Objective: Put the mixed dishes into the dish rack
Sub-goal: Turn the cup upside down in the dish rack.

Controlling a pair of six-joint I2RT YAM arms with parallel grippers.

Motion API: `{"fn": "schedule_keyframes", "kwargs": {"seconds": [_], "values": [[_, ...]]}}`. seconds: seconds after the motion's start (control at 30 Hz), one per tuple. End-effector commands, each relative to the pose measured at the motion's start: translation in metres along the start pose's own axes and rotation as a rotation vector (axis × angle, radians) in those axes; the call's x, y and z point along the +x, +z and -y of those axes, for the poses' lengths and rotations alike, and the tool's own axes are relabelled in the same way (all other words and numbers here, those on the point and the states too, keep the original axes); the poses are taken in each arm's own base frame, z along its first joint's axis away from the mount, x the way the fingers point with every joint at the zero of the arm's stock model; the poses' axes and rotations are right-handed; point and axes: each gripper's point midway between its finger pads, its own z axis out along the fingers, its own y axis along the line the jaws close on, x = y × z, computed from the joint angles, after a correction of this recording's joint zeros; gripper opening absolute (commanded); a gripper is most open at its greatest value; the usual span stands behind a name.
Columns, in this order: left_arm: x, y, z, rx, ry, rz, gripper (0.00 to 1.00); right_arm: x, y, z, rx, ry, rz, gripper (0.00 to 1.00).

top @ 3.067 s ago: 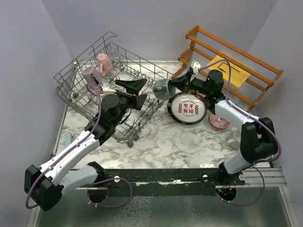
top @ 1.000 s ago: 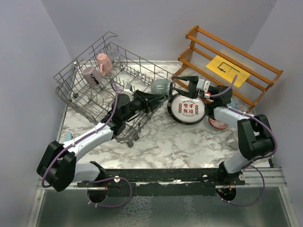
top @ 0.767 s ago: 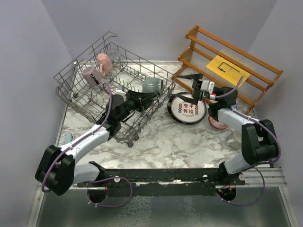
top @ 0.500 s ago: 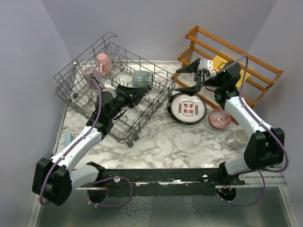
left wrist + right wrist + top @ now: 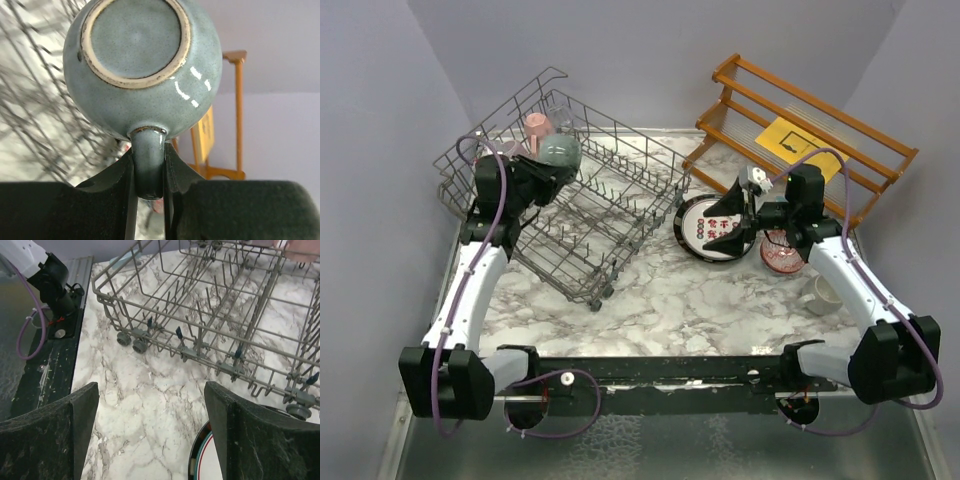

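My left gripper (image 5: 148, 167) is shut on the handle of a grey-teal mug (image 5: 142, 65), whose base faces the wrist camera. From above, the mug (image 5: 560, 150) hangs over the back-left corner of the grey wire dish rack (image 5: 610, 215), beside a pink mug (image 5: 535, 125) in the rack; the left gripper (image 5: 546, 166) is just left of it. My right gripper (image 5: 728, 218) stands wide open over the black-rimmed plate (image 5: 705, 228) with red characters. In the right wrist view the plate's edge (image 5: 202, 460) shows by the right finger (image 5: 260, 435), and nothing lies between the fingers.
A red patterned bowl (image 5: 782, 250) and a cream mug (image 5: 820, 293) sit on the marble table right of the plate. The orange-brown wooden shelf (image 5: 820, 120) with a yellow sheet (image 5: 790, 143) stands at the back right. The rack's wheels (image 5: 132, 340) face the right gripper.
The left arm carried the grey-teal mug from the rack's right edge across to its back-left corner. The right gripper opened wide and moved from the shelf to over the plate.
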Motion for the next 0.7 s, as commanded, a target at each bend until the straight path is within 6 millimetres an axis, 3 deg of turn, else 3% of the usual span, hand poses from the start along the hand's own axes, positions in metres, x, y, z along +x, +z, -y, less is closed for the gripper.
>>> {"fn": "schedule_keyframes", "kwargs": {"seconds": [0.0,0.13,0.33,0.67], "values": [[-0.054,-0.012,0.011,-0.02,0.184,0.101,0.0,0.006,-0.007,0.002,0.015,0.008,0.004,0.85],[-0.091,-0.019,-0.007,-0.145,0.275,0.168,0.0,0.015,-0.008,0.01,0.044,0.028,-0.014,0.86],[-0.129,-0.032,-0.032,-0.286,0.388,0.219,0.0,0.02,-0.01,0.016,0.073,0.027,-0.033,0.86],[-0.174,-0.041,-0.075,-0.457,0.573,0.287,0.0,0.027,-0.01,0.023,0.084,0.039,-0.062,0.86]]}}
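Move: The left hand holds the grey-green cup by its handle. The free spot at the dish rack's left end lies about 20 cm to its left, 5 cm ahead and 18 cm below. The mauve mug stands about 14 cm left and 13 cm ahead, the pink mug some 7 cm left and 20 cm ahead, both roughly 15 cm below. From the right hand that spot is around 65 cm left, 14 cm ahead and 14 cm lower. Leftward by some 16 cm, the left hand carries the grey-green cup over the rack towards its left end, sinking about 4 cm, mostly late on. Meanwhile it rolls its left side up some 30 degrees and dips its fingertips slightly, bringing the cup's mouth down towards the rack; the fingers keep their grip on the handle. The empty, open right hand sinks about 3 cm. ##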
